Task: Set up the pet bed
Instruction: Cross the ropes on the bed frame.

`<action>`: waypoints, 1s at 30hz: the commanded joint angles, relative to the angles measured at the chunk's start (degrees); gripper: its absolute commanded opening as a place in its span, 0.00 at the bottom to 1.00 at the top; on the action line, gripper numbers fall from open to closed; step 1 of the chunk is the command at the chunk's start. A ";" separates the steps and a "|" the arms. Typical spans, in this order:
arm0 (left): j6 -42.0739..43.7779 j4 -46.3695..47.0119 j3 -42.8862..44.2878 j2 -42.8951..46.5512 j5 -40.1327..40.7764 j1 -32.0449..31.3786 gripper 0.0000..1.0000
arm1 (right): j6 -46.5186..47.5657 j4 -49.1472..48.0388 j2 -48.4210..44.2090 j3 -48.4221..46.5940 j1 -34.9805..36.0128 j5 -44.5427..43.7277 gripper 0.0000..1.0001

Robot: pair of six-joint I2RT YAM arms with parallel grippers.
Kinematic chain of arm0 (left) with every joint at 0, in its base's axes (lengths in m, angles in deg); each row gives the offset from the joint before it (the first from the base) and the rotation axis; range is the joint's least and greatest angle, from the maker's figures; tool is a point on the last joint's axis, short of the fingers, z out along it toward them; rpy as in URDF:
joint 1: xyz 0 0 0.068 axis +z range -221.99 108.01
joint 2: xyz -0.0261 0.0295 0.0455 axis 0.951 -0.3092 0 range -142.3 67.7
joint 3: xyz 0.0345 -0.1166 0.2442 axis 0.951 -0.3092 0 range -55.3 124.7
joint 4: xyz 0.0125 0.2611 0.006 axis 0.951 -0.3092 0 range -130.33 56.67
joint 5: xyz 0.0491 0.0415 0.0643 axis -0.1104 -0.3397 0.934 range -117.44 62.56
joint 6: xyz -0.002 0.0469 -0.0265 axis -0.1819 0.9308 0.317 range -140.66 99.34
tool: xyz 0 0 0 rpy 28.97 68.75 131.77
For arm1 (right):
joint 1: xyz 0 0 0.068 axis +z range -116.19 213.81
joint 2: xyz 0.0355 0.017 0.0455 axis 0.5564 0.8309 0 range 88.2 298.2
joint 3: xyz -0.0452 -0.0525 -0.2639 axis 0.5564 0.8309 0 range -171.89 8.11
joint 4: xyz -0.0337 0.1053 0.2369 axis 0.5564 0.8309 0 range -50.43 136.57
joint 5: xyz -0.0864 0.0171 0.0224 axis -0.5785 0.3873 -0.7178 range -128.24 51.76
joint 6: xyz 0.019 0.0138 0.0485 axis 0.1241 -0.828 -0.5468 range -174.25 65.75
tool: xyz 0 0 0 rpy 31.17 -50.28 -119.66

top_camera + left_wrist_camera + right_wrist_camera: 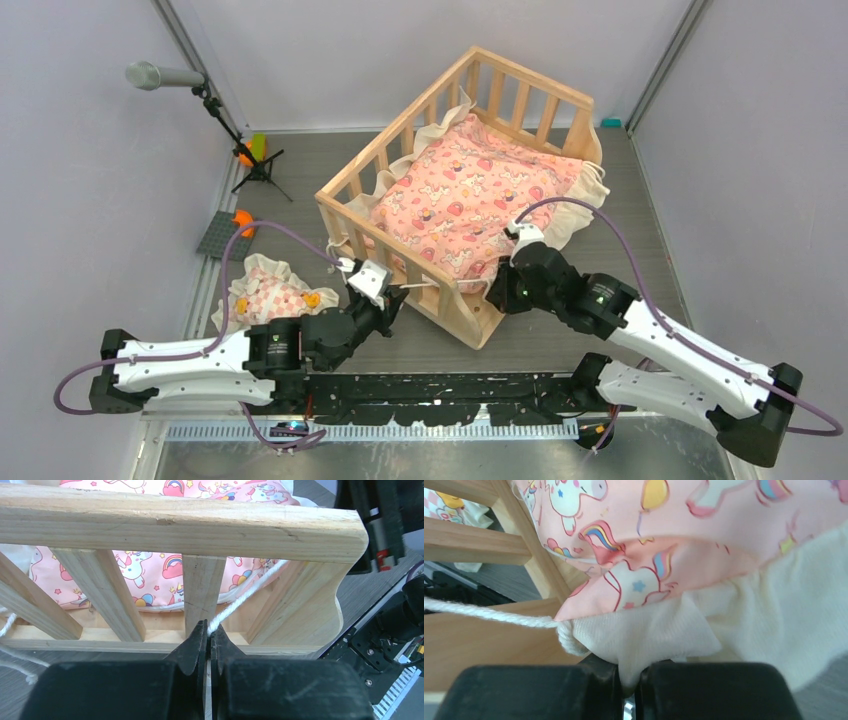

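The pet bed [400, 125] is a pale wood crib frame standing at an angle in the middle of the table. A pink printed cushion [465, 195] with a cream frill lies inside it. My left gripper [392, 293] is at the bed's near railing. In the left wrist view it [209, 630] is shut on a white cord [240, 597] that runs between the slats [202, 590] to the cushion [150, 575]. My right gripper [497, 290] is at the near corner. There it [629, 672] is shut on the cushion's cream frill [659, 630], beside the cord's knot [566, 637].
A small frilled pillow [270, 295] lies left of the bed, by the left arm. A microphone on a tripod [165, 76] stands at the far left, with a grey plate [222, 235] and orange bits near it. Walls close in both sides.
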 commanded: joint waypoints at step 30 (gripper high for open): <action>-1.69 0.16 -0.19 -0.60 -1.89 0.29 0.00 | -14.92 -2.30 -10.96 2.96 2.61 8.80 0.48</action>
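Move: Just ahead and left of the right fingertips, roughly 2 cm each way and slightly higher, sits the rope knot on the cream cloth corner those fingers already pinch. The near rail's end is some 8 cm left of the right hand, 2 cm ahead and 5 cm above. From the left hand, holding the rope's free end, the knot is about 17 cm right, 1 cm ahead and 7 cm lower; the rail's end is 11 cm right, level fore and aft, 3 cm lower. Drawing back towards the robot with the cloth corner still pinched, the right hand also drifts right and tips down some 10 degrees, then opens its fingers about halfway and lets go of the cloth. It keeps backing off, about 5.5 cm in all, and swings back left at the end. The left hand keeps its pinch on the rope, easing about 1 cm back, right and down. ##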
